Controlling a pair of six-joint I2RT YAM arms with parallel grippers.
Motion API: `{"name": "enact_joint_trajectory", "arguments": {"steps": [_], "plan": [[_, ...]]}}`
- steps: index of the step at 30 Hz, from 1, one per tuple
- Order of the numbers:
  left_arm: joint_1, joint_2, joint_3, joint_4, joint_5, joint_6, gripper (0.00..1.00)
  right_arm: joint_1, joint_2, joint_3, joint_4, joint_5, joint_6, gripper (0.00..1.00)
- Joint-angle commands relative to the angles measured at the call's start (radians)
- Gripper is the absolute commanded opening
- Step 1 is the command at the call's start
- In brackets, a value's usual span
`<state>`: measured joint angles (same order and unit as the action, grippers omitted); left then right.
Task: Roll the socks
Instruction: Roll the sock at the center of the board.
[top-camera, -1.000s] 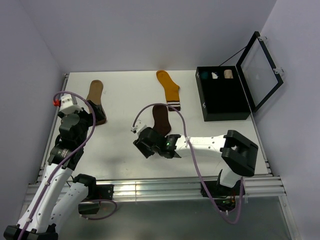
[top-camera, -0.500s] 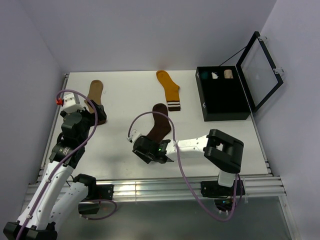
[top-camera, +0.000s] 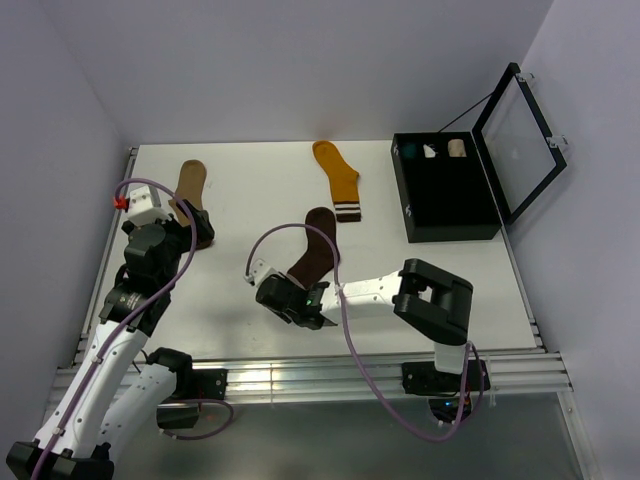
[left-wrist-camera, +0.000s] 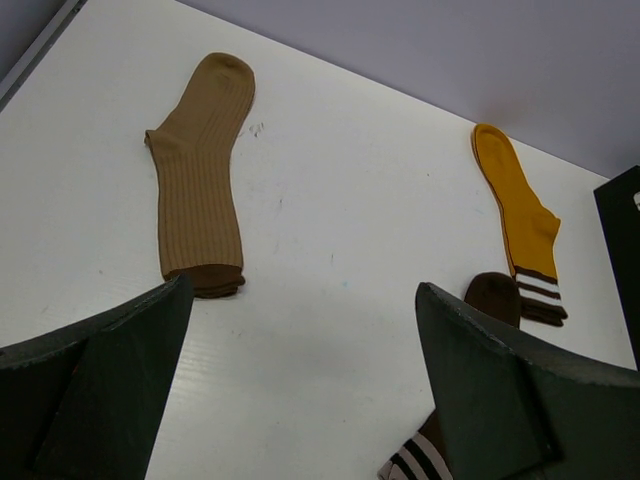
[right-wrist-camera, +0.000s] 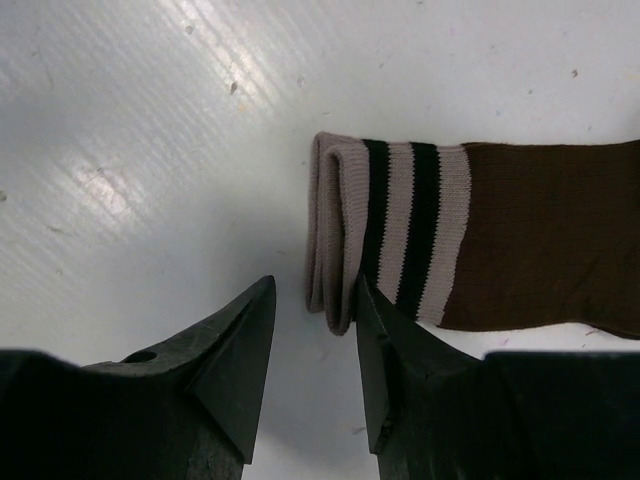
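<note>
The dark brown sock (top-camera: 318, 250) lies mid-table, and its white-striped cuff (right-wrist-camera: 385, 225) fills the right wrist view. My right gripper (right-wrist-camera: 313, 285) (top-camera: 285, 300) is low over the cuff's end, jaws partly apart. The cuff's folded edge reaches between the tips and the right finger (right-wrist-camera: 400, 370) overlaps its lower corner. The tan sock (left-wrist-camera: 200, 170) (top-camera: 188, 185) lies at the far left, the mustard-orange sock (left-wrist-camera: 515, 215) (top-camera: 338, 180) at the far middle. My left gripper (left-wrist-camera: 300, 400) (top-camera: 192, 228) hovers wide open and empty near the tan sock's cuff.
A black box (top-camera: 455, 232) with its glass lid (top-camera: 520, 135) raised stands at the back right; small fabric bundles (top-camera: 432, 150) sit in its far compartments. A metal rail (top-camera: 300, 375) runs along the table's near edge, and grey walls enclose the back and sides.
My right gripper lowered to the brown sock's cuff end, and its jaws narrowed. The left arm barely moved.
</note>
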<state>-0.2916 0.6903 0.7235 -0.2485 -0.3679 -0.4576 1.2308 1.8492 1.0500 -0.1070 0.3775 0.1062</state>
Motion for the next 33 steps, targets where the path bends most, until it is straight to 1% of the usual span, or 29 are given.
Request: {"name": "enact_joint_trajectory", "arguments": {"steps": [1, 2, 4, 5, 6, 8, 9, 11, 12, 13, 17, 18, 19, 24, 25, 27, 28, 29, 31, 32, 33], "plan": [[-0.004, -0.002, 0.007, 0.032, -0.011, 0.002, 0.99, 0.006, 0.045, 0.007, -0.022, 0.076, 0.003, 0.45], [-0.006, -0.005, 0.007, 0.034, -0.008, 0.000, 1.00, 0.006, 0.048, 0.004, -0.016, 0.087, 0.004, 0.45], [-0.004, -0.005, 0.008, 0.032, -0.009, 0.000, 0.99, 0.006, 0.051, -0.001, -0.005, 0.101, 0.003, 0.42], [-0.004, -0.005, 0.007, 0.032, -0.012, 0.000, 0.99, 0.007, 0.056, -0.001, -0.002, 0.112, 0.000, 0.39], [-0.004, -0.005, 0.007, 0.031, -0.014, 0.000, 0.99, 0.006, 0.065, -0.001, 0.000, 0.118, -0.003, 0.34], [-0.004, -0.005, 0.007, 0.032, -0.009, 0.000, 0.99, 0.006, 0.080, 0.005, -0.002, 0.121, -0.011, 0.28], [-0.004, -0.005, 0.007, 0.032, -0.009, 0.000, 0.99, 0.006, 0.085, 0.008, -0.002, 0.120, -0.013, 0.20], [-0.004, -0.006, 0.007, 0.032, -0.008, 0.000, 0.99, 0.006, 0.088, 0.015, 0.000, 0.110, -0.019, 0.13], [-0.004, -0.005, 0.007, 0.032, -0.006, 0.000, 0.99, 0.006, 0.082, 0.010, 0.010, 0.104, -0.020, 0.05], [-0.004, -0.006, 0.007, 0.029, -0.006, -0.001, 0.99, 0.006, 0.074, 0.005, 0.021, 0.097, -0.022, 0.01], [-0.004, -0.015, 0.008, 0.034, 0.006, -0.009, 0.99, -0.007, 0.022, 0.004, 0.049, 0.020, -0.022, 0.00], [-0.004, -0.014, 0.010, 0.031, 0.015, -0.016, 0.99, -0.014, 0.015, 0.010, 0.052, -0.035, -0.019, 0.00], [-0.004, -0.014, 0.013, 0.029, 0.018, -0.021, 1.00, -0.023, 0.009, 0.011, 0.058, -0.055, -0.016, 0.00], [-0.004, 0.008, 0.045, -0.018, 0.052, -0.059, 0.99, -0.108, -0.042, -0.013, 0.104, -0.213, 0.039, 0.00], [-0.004, 0.014, 0.051, -0.027, 0.063, -0.065, 0.99, -0.125, -0.053, -0.021, 0.131, -0.297, 0.052, 0.00], [-0.004, 0.021, 0.056, -0.044, 0.078, -0.075, 0.99, -0.183, -0.076, -0.047, 0.179, -0.377, 0.095, 0.00], [-0.004, 0.029, 0.057, -0.049, 0.098, -0.081, 0.99, -0.203, -0.085, -0.054, 0.194, -0.479, 0.110, 0.00], [-0.004, 0.034, 0.059, -0.054, 0.104, -0.096, 1.00, -0.247, -0.088, -0.068, 0.228, -0.529, 0.139, 0.00], [-0.006, 0.044, 0.056, -0.069, 0.129, -0.116, 0.99, -0.286, -0.093, -0.084, 0.262, -0.603, 0.173, 0.00], [-0.004, 0.049, 0.053, -0.072, 0.150, -0.128, 1.00, -0.306, -0.088, -0.094, 0.295, -0.699, 0.206, 0.00], [-0.004, 0.052, 0.048, -0.074, 0.164, -0.154, 0.99, -0.347, -0.084, -0.100, 0.312, -0.736, 0.225, 0.00]]}}
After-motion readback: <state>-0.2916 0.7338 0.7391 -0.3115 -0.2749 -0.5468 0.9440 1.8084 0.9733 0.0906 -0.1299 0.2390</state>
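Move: The right hand hangs just above the board at the striped cuff of the dark brown sock, whose middle lies about 3 cm ahead and 1 cm lower. That sock's toe is some 18 cm ahead and 10 cm to the right; the mustard sock lies roughly 28 cm ahead and 14 cm to the right. From the left hand the cuff is some 14 cm to the right, 6 cm back and 25 cm below. Forward and low over the board, the right hand slides nearly 2 cm to the near corner of the brown sock's cuff while its half-open fingers close and pinch the cuff end; keeping that grip, it rolls some 30 degrees, fingers swinging more to the left, as it eases farther forward and slightly up. Late on, the left hand starts down and to the right, towards the cuff. ##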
